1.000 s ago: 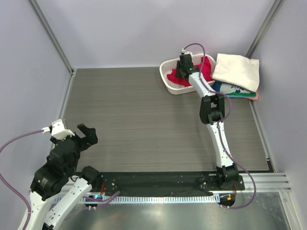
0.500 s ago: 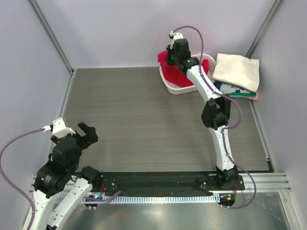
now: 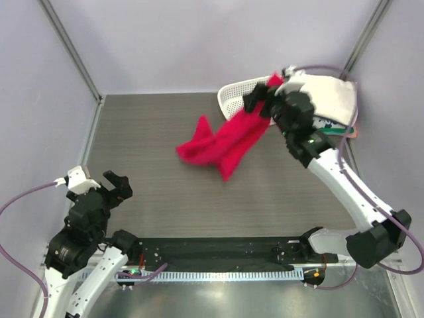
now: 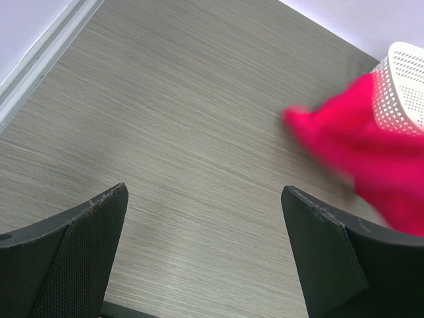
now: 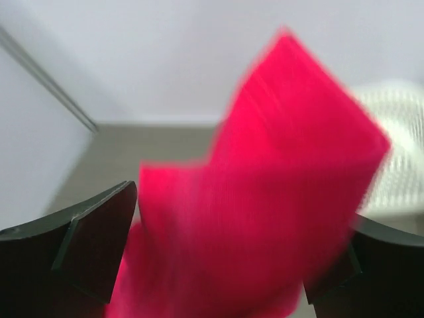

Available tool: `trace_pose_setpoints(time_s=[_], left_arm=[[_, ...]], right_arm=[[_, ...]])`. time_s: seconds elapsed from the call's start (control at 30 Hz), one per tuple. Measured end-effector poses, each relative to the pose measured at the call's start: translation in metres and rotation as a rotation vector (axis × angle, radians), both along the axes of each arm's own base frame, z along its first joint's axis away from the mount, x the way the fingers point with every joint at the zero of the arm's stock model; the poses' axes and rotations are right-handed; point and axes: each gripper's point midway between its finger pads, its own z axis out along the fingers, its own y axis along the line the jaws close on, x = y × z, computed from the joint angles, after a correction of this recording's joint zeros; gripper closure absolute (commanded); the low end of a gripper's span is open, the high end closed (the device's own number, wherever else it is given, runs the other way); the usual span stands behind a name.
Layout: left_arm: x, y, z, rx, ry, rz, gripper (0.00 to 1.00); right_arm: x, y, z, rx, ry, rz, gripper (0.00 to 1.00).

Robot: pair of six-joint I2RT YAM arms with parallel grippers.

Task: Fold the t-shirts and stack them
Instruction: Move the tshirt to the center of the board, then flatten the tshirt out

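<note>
A crimson-red t-shirt (image 3: 225, 142) hangs stretched in the air over the table's middle, trailing left from my right gripper (image 3: 263, 104). In the right wrist view it is a blurred red sheet (image 5: 265, 185) filling the gap of the right gripper (image 5: 232, 265), whose fingers stand wide apart, open; whether cloth still touches them I cannot tell. A cream-white t-shirt (image 3: 328, 93) lies folded at the back right on a teal-printed one (image 3: 330, 126) and a pink edge (image 3: 352, 132). My left gripper (image 3: 116, 185) (image 4: 205, 245) is open over bare table at the near left, the red t-shirt (image 4: 358, 146) far ahead.
The white perforated basket (image 3: 232, 98) (image 4: 404, 86) (image 5: 397, 152) stands at the back, just left of the right gripper. Pale walls close the table on the left, back and right. A metal rail runs along the left edge (image 4: 40, 59).
The right arm lifted the red t-shirt out of the basket and swung back toward the right. Its jaws have opened, and the shirt now streams left over the table. The left arm barely moved.
</note>
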Motion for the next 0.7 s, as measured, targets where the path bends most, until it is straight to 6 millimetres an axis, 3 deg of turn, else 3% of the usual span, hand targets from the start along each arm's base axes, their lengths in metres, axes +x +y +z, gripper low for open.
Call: trace_pose_setpoints(time_s=[0.07, 0.1, 0.13, 0.2, 0.23, 0.3, 0.37, 0.43, 0.5, 0.57, 0.63, 0.7], left_arm=[[0.001, 0.000, -0.001, 0.002, 0.004, 0.000, 0.00], [0.001, -0.001, -0.001, 0.004, 0.009, -0.001, 0.00], [0.003, -0.002, -0.002, 0.009, 0.019, -0.004, 0.00], [0.007, -0.005, -0.005, 0.019, 0.047, -0.014, 0.00], [0.010, -0.009, -0.009, 0.027, 0.075, -0.026, 0.00], [0.017, -0.016, -0.014, 0.046, 0.129, -0.046, 0.00], [0.027, -0.025, -0.022, 0.067, 0.193, -0.066, 0.00], [0.035, -0.031, -0.029, 0.083, 0.235, -0.085, 0.00], [0.039, -0.037, -0.035, 0.092, 0.260, -0.111, 0.00], [0.040, -0.041, -0.039, 0.089, 0.268, -0.131, 0.00], [0.040, -0.043, -0.039, 0.081, 0.255, -0.142, 0.00], [0.041, -0.045, -0.037, 0.064, 0.238, -0.149, 0.00]], right_arm=[[0.003, -0.015, -0.091, -0.020, 0.206, -0.088, 0.00], [-0.003, -0.024, -0.152, -0.054, 0.352, -0.137, 0.00], [-0.013, -0.035, -0.200, -0.093, 0.472, -0.184, 0.00], [-0.045, -0.060, -0.276, -0.167, 0.676, -0.260, 0.00], [-0.061, -0.069, -0.298, -0.190, 0.744, -0.280, 0.00], [-0.084, -0.078, -0.311, -0.195, 0.804, -0.293, 0.01], [-0.095, -0.068, -0.296, -0.156, 0.770, -0.256, 0.00], [-0.103, -0.041, -0.277, -0.115, 0.718, -0.169, 0.01], [-0.117, -0.008, -0.273, -0.109, 0.709, -0.074, 0.01], [-0.132, 0.027, -0.284, -0.137, 0.735, 0.019, 0.02], [-0.145, 0.057, -0.312, -0.200, 0.800, 0.092, 0.02], [-0.146, 0.071, -0.337, -0.264, 0.862, 0.103, 0.02]])
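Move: The red t-shirt is in mid-air, streaming out from the right hand's already open fingers; its middle is about 4 cm back, 6 cm left and some 20 cm below that hand. The basket stands about 27 cm ahead of the right hand and 5 cm to its right, the folded stack about 26 cm ahead and 28 cm right, both nearly 40 cm lower. From the left hand, the t-shirt is about 18 cm ahead, 30 cm right and roughly level. With its fingers staying wide open, the right hand leaves the flung t-shirt and plunges some 30 cm, drawing back and a little right, then lifts slightly, swings left by about 15 cm while still backing, and sinks again over the near edge of the t-shirt, the wrist having tipped down some 50 degrees. The left hand, also open, eases about 4 cm each forward, right and down towards the t-shirt, its fingers tipping down a little. ##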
